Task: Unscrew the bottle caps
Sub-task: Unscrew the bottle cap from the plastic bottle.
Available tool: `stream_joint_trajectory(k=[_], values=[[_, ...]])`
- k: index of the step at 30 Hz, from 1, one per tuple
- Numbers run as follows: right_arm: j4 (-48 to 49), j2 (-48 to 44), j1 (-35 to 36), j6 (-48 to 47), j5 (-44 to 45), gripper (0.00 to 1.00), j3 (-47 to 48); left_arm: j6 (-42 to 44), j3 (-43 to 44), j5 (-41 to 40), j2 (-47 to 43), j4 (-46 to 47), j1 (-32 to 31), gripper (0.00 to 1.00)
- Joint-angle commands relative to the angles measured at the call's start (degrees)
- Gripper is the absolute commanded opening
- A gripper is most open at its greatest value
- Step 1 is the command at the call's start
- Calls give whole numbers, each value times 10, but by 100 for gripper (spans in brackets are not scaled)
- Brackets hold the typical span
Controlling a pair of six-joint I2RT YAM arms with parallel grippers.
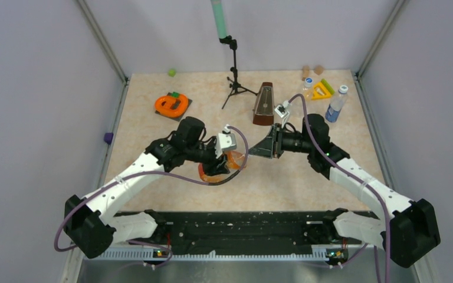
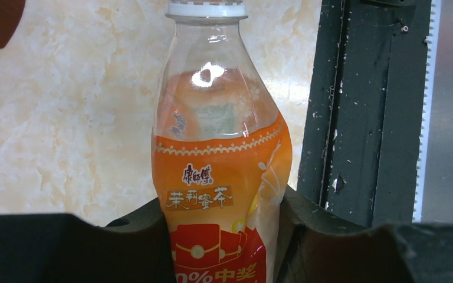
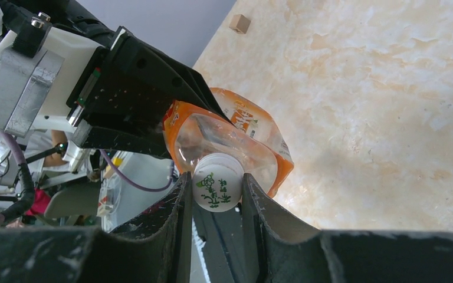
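My left gripper (image 2: 221, 236) is shut on the lower body of the squat empty bottle (image 2: 221, 171) with an orange label, a finger (image 2: 324, 236) pressed on each side. The bottle (image 1: 227, 162) hangs tilted above the middle of the table between both arms. Its white cap (image 3: 216, 187), printed in green, sits pinched between the jaws of my right gripper (image 3: 215, 191), which is shut on it. The same cap (image 2: 206, 8) shows at the top edge of the left wrist view. At the far right stand a clear blue-labelled bottle (image 1: 336, 104) with a white cap (image 1: 343, 89) and a clear bottle with a blue cap (image 1: 308, 82).
A brown metronome (image 1: 264, 104) and a black tripod stand (image 1: 235, 76) are behind the grippers. An orange ring toy (image 1: 171, 105) lies at the back left, a yellow triangle (image 1: 322, 90) and wooden blocks (image 1: 312, 71) at the back right. A black rail (image 1: 236, 227) runs along the near edge.
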Motion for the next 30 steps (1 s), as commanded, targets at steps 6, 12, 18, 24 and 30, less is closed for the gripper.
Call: stream_joint_trajectory(k=[6,12,18,24,30], values=[[-47,12,22,-48,-45,11,15,3,76,38,20,58,2,0],[-61,11,22,-35,-1,42,29,30,51,-34,9,63,2,0],[-37,8,21,2,27,60,28,72,15,-102,-19,67,1,0],[26,-14,20,75,72,60,8,108,-6,-161,-27,78,-13,0],[80,-38,19,147,151,55,-22,135,-18,-176,-32,91,-27,0]])
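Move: The bottle cap is already between the right fingertips, practically at the hand point, with the bottle's gripped body about 11 cm to the left, 4 cm back and 5 cm lower. From the left hand, which grips that body, the cap lies some 11 cm right, 4 cm ahead and 5 cm up. The metronome stands roughly 25 cm ahead of the right hand, 7 cm right, its middle about 10 cm below. Open the right fingers to let go of the bottle cap, dipping the hand about 1.5 cm, then bring it up and forward some 2 cm, turning slightly clockwise. As they open, keep the left grip on the bottle and carry it about 4.5 cm forward, rolling the wrist some 20 degrees so its forward side lifts. ##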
